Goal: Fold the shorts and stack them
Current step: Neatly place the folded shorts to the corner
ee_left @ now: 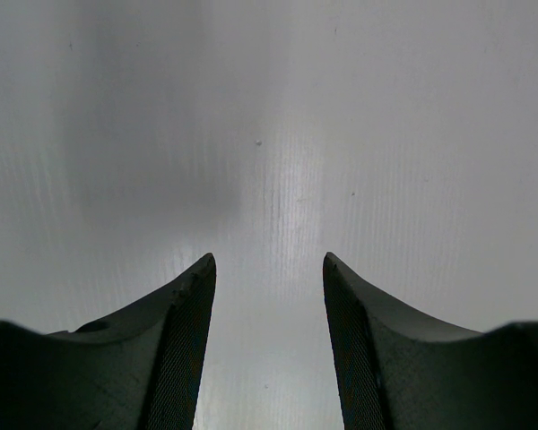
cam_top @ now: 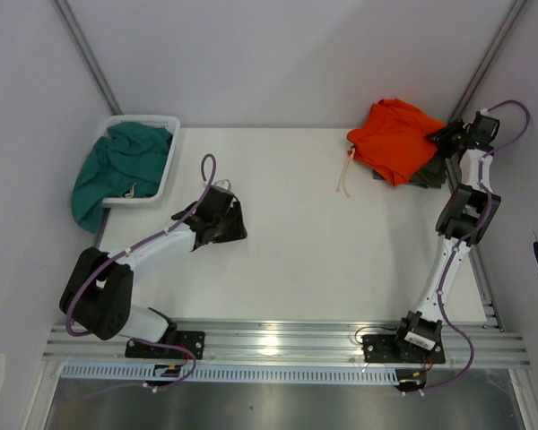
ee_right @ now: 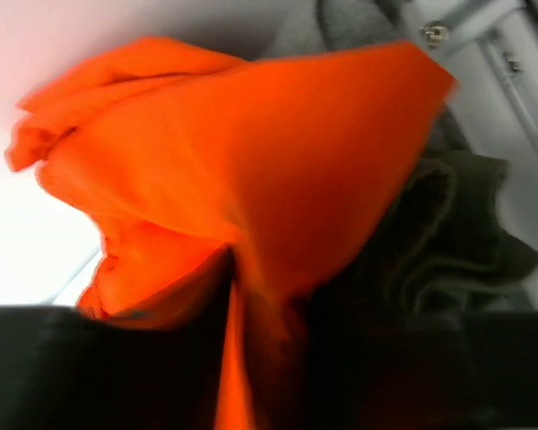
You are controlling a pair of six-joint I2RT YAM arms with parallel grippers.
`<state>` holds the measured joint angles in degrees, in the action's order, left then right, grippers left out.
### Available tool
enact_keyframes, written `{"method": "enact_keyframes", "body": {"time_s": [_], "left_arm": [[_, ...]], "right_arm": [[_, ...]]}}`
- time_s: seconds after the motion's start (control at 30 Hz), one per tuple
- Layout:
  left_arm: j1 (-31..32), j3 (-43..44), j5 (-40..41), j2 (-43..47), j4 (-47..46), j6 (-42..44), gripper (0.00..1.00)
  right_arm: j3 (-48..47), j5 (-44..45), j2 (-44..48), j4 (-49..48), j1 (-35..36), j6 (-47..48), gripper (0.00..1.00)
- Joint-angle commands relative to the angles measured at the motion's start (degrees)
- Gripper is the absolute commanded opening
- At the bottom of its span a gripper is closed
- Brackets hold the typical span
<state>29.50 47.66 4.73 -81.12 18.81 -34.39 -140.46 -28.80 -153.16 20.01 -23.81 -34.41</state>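
Observation:
The orange shorts (cam_top: 394, 139) lie bunched at the table's far right, on top of an olive-green garment (cam_top: 430, 170). Their white drawstring (cam_top: 345, 179) trails onto the table. My right gripper (cam_top: 441, 134) is at the pile's right edge. In the right wrist view orange fabric (ee_right: 251, 152) rises in a fold between my right gripper's (ee_right: 269, 296) dark, blurred jaws, with the olive garment (ee_right: 448, 242) beside it. Whether the jaws still pinch the fabric does not show. My left gripper (cam_top: 238, 219) hovers open over bare table left of centre, nothing between its fingers (ee_left: 184, 340).
A white basket (cam_top: 166, 170) at the far left holds a teal garment (cam_top: 117, 166) that spills over its left side. Grey walls close in on the table's left, right and back. An aluminium rail (cam_top: 278, 340) runs along the near edge.

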Motion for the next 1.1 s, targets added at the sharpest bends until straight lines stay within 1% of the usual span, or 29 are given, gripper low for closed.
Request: {"method": "enact_keyframes", "body": {"time_s": [0.0,0.03,0.1,0.13,0.2,0.27,0.33,0.47,0.53,0.67,0.73,0.8,0.9,0.93,1.07], "left_arm": [[0.4,2.9,-0.3,0.0,-0.5,1.4,0.55],[0.4,3.1,-0.4,0.1,-0.6,1.3,0.55],[0.5,2.7,-0.5,0.0,-0.7,1.3,0.55],[0.6,2.6,-0.5,0.2,-0.7,1.3,0.55],[0.6,2.1,-0.4,0.5,-0.9,1.2,0.55],[0.6,1.9,-0.3,0.8,-0.8,1.3,0.55],[0.6,1.6,-0.3,1.2,-1.1,1.1,0.55],[0.7,1.4,-0.6,1.7,-1.1,1.1,0.55],[0.8,1.1,-0.7,1.9,-1.3,1.0,0.55],[0.9,0.6,-0.9,2.3,-1.5,0.9,0.55],[1.1,0.4,-1.0,2.5,-1.6,0.8,0.55],[1.2,0.2,-1.0,2.5,-1.8,0.8,0.55],[1.3,0.2,-1.3,2.6,-2.0,0.6,0.55],[1.3,-0.1,-1.3,2.7,-2.1,0.6,0.55],[1.5,-0.3,-1.5,2.7,-2.5,0.6,0.55]], "right_arm": [[0.3,6.0,3.3,4.4,-1.2,2.8,0.49],[0.6,5.4,3.7,4.2,-1.1,2.8,0.56],[1.9,4.2,5.4,3.6,-1.2,2.2,0.62],[3.5,3.1,6.1,1.8,-1.4,1.5,0.66],[4.8,-1.2,8.3,-0.5,-2.3,-1.3,0.68],[4.8,-4.3,9.8,-0.7,-2.6,-2.2,0.68],[4.8,-4.6,11.1,1.2,-2.7,-1.7,0.69],[6.6,-0.2,15.3,5.9,-3.0,0.2,0.75],[9.8,2.1,18.0,7.6,-3.4,0.7,0.76],[20.0,5.4,24.0,5.4,-3.7,1.2,0.76],[26.9,5.6,27.6,2.6,-3.7,1.0,0.76],[30.0,5.4,29.5,2.2,-3.4,0.7,0.76],[38.2,4.5,34.1,-0.4,-2.5,0.6,0.75],[42.9,4.5,36.7,-3.1,-2.0,0.6,0.74],[49.7,3.5,39.6,-8.0,-0.4,-0.3,0.74]]}}
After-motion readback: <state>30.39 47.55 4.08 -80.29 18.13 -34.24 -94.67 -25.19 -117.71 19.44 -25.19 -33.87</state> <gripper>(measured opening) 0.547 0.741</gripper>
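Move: The right hand sits at the right edge of the orange shorts, its fingers just opening on the cloth; the middle of the shorts is about 14 cm to its left, level fore and aft, at nearly the same height. The green stack underneath centres some 10 cm left, 2 cm back and 5 cm lower. The shorts' front corner is about 11 cm left and 13 cm back. From the left hand, the shorts lie roughly 35 cm ahead and 48 cm right. Backing off towards its base by some 13 cm, slowly at first and then quicker, the right hand finishes opening its fingers, comes free of the orange cloth and rises about 5 cm before starting to sink again. Late on it drifts a few centimetres left, closing on the shorts' front corner, while the wrist tips about 10 degrees further down. ##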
